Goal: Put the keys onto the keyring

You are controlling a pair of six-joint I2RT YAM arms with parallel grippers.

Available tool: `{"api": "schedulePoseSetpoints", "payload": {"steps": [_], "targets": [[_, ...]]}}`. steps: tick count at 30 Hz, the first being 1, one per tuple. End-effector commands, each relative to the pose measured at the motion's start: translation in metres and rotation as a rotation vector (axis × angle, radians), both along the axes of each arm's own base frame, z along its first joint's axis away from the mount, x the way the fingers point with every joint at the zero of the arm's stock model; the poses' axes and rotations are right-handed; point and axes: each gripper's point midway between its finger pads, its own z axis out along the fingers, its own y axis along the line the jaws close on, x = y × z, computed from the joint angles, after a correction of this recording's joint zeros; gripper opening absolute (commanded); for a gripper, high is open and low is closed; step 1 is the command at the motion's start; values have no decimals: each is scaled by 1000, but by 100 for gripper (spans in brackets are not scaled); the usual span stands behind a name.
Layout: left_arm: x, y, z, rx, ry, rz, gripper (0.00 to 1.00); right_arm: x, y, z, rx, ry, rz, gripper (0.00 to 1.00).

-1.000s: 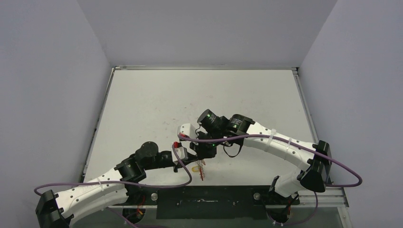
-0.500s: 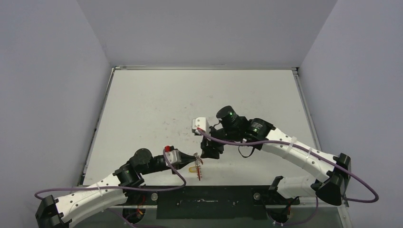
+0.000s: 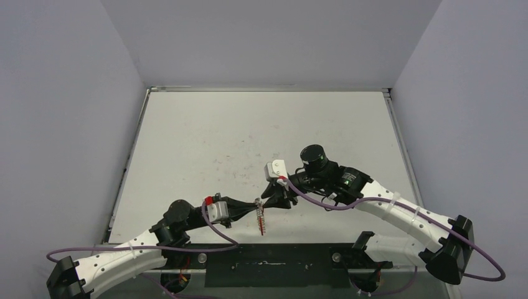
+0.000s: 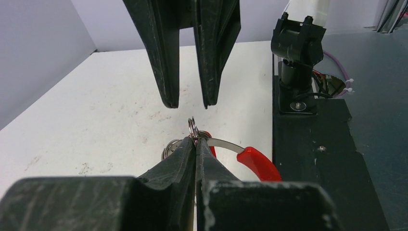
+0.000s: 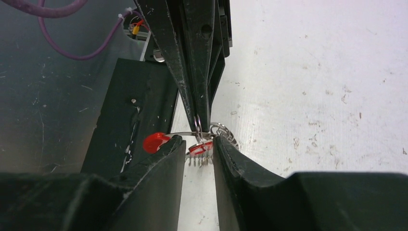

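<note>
The keyring (image 4: pixel 226 143) is a silvery band with a red sleeve (image 4: pixel 257 163) and a coiled silver part (image 4: pixel 171 147). My left gripper (image 4: pixel 195 142) is shut on its small split ring (image 4: pixel 192 127), holding it well above the table. In the top view the keyring (image 3: pixel 261 219) hangs below the left gripper (image 3: pixel 254 205). My right gripper (image 5: pixel 198 143) faces it, jaws open a finger-width apart. A red piece with short silvery teeth (image 5: pixel 199 148) sits between its fingertips; it looks like one of the keys. No yellow-headed key shows.
The black base plate (image 3: pixel 268 255) runs along the table's near edge in front of the keyring. The right arm's mount post (image 4: pixel 296 72) stands on it. Purple cables (image 3: pixel 324 205) loop off both wrists. The white table (image 3: pixel 261 131) is scuffed.
The right gripper went from shut to open while its arm swung right. The left gripper rose slightly with the keyring. The yellow key seen under the ring no longer shows.
</note>
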Motion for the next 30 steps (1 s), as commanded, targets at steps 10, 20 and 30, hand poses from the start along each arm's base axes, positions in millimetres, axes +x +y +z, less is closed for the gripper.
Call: {"api": "schedulePoseSetpoints", "payload": {"steps": [10,20,30], "targets": [[-11,-1,34,-103,-67,-54,0,1,23,6,80,30,67,16],[0,3,26,-43,-32,11,10,1,14,1,2,48,38,0],[13,21,15,127,2,125,22,14,-1,-28,-418,18,-115,0]]}}
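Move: The keyring hangs from the left hand's shut fingers, its small wire loop sticking out about 1 cm to their right. From the right hand's parted fingertips that loop lies about 2 cm to the left, level fore and aft and 1 cm lower. From the left hand, the keyring's coils hang some 6 cm below, 2 cm back and 1 cm right; the red key's handle is about 6 cm back, 4 cm below and 1 cm right. The right hand eases about 1.5 cm left and slightly down until its fingertips straddle the wire loop beside the left fingertips, then pinches it shut while the left hand holds nearly still and keeps its grip. With that pinch made, the left fingers open to about a fifth and let go, drawing back some 1.5 cm left with a little lift and forward drift, while the right hand, still gripping, sinks about 2 cm and tips its fingers some 15 degrees further down. ##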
